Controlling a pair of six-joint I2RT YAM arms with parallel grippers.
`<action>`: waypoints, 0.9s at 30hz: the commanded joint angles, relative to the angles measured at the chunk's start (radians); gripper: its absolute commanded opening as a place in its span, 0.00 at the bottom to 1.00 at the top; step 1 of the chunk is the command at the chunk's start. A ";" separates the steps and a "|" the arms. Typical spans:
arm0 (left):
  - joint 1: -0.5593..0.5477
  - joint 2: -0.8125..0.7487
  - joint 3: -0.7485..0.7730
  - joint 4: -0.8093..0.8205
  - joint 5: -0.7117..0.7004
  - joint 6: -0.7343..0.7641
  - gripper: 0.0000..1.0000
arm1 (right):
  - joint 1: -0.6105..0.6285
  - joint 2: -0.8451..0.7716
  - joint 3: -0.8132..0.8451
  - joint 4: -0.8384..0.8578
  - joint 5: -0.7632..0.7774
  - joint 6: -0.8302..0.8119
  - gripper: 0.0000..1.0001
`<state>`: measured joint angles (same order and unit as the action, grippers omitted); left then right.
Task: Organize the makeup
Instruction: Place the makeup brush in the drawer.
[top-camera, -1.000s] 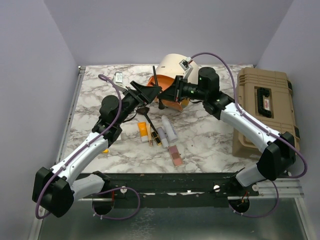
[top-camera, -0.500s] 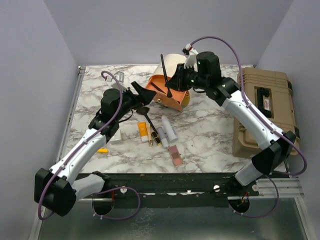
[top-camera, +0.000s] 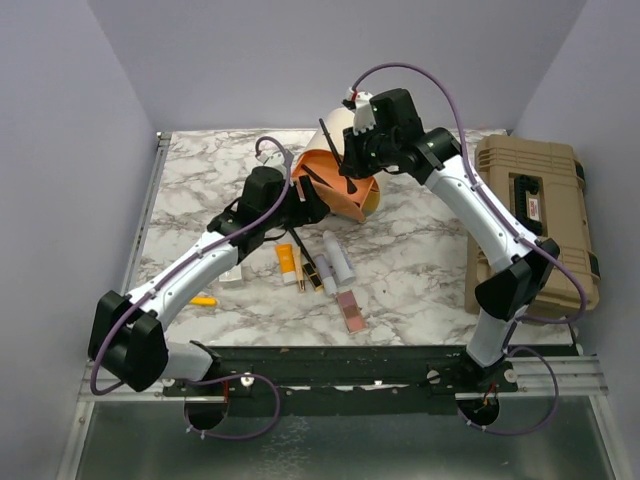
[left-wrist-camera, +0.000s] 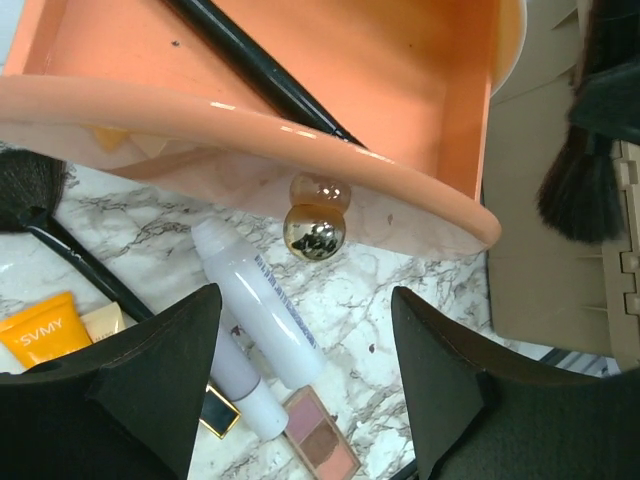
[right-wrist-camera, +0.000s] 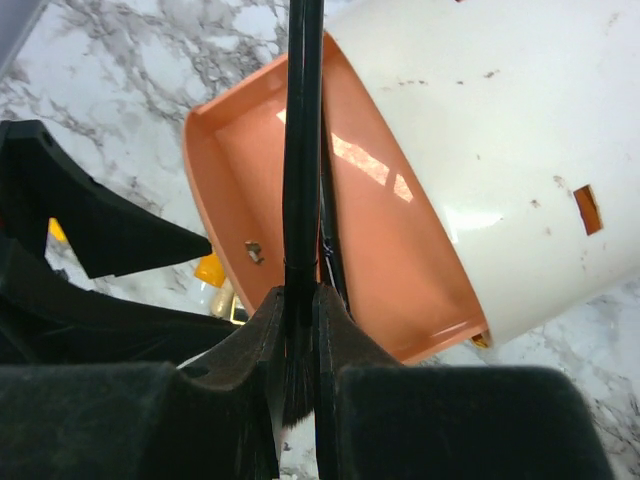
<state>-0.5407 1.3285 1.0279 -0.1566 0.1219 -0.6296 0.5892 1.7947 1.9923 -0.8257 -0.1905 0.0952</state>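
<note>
My right gripper (top-camera: 352, 168) is shut on a black makeup brush (top-camera: 330, 140), also in the right wrist view (right-wrist-camera: 302, 150), and holds it upright over the orange inside (right-wrist-camera: 350, 210) of the tilted cream case (top-camera: 350, 128). My left gripper (top-camera: 312, 204) is open and empty just below the case's orange rim (left-wrist-camera: 330, 150). Another black brush (left-wrist-camera: 250, 65) lies inside the case. On the marble lie two white tubes (left-wrist-camera: 255, 305) (top-camera: 327, 272), an orange tube (top-camera: 286, 259), a gold-black lipstick (top-camera: 311, 271), a pink palette (top-camera: 350, 311) and a black brush (left-wrist-camera: 40, 200).
The tan toolbox (top-camera: 530, 215) stands at the right edge. A white box (top-camera: 232, 274) and a small orange item (top-camera: 203, 300) lie under my left arm. A gold clasp (left-wrist-camera: 312, 232) hangs from the case rim. Grey walls enclose the table.
My right gripper has moved back over the case with the brush now upright. My left arm has dropped to the case's front rim.
</note>
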 joint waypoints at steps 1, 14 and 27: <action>-0.023 0.024 0.056 -0.042 -0.053 0.031 0.69 | 0.003 0.049 0.047 -0.112 0.115 -0.059 0.01; -0.025 0.061 0.073 0.021 -0.114 0.035 0.47 | 0.003 0.034 -0.024 -0.049 0.060 -0.073 0.01; -0.025 0.090 0.077 0.067 -0.077 0.052 0.30 | 0.004 0.105 0.016 -0.099 0.084 -0.086 0.03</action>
<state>-0.5606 1.4078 1.0924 -0.1184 0.0364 -0.5957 0.5892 1.8580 1.9720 -0.8932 -0.1165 0.0246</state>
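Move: Just beyond the left fingertips, about 4 cm ahead, 2 cm to the right and nearly level, is the open drawer's gold knob. The white bottle lies on the table 6 cm back, 4 cm right and some 19 cm below that hand; the fan brush 3 cm back, 4 cm left, 20 cm below. From the right hand, the drawer's middle is roughly 3 cm ahead, 2 cm left and 9 cm down, and the brush inside it 3 cm ahead, 5 cm left, 10 cm down. Lowering the makeup brush, still gripped near its bristles with the handle up, the right hand sinks about 5 cm towards the right end of the open drawer, shifting slightly right and tilting some 10 degrees. Meanwhile the left hand eases about 2.5 cm forward to the knob, its fingers narrowing around it to roughly half their earlier gap. ##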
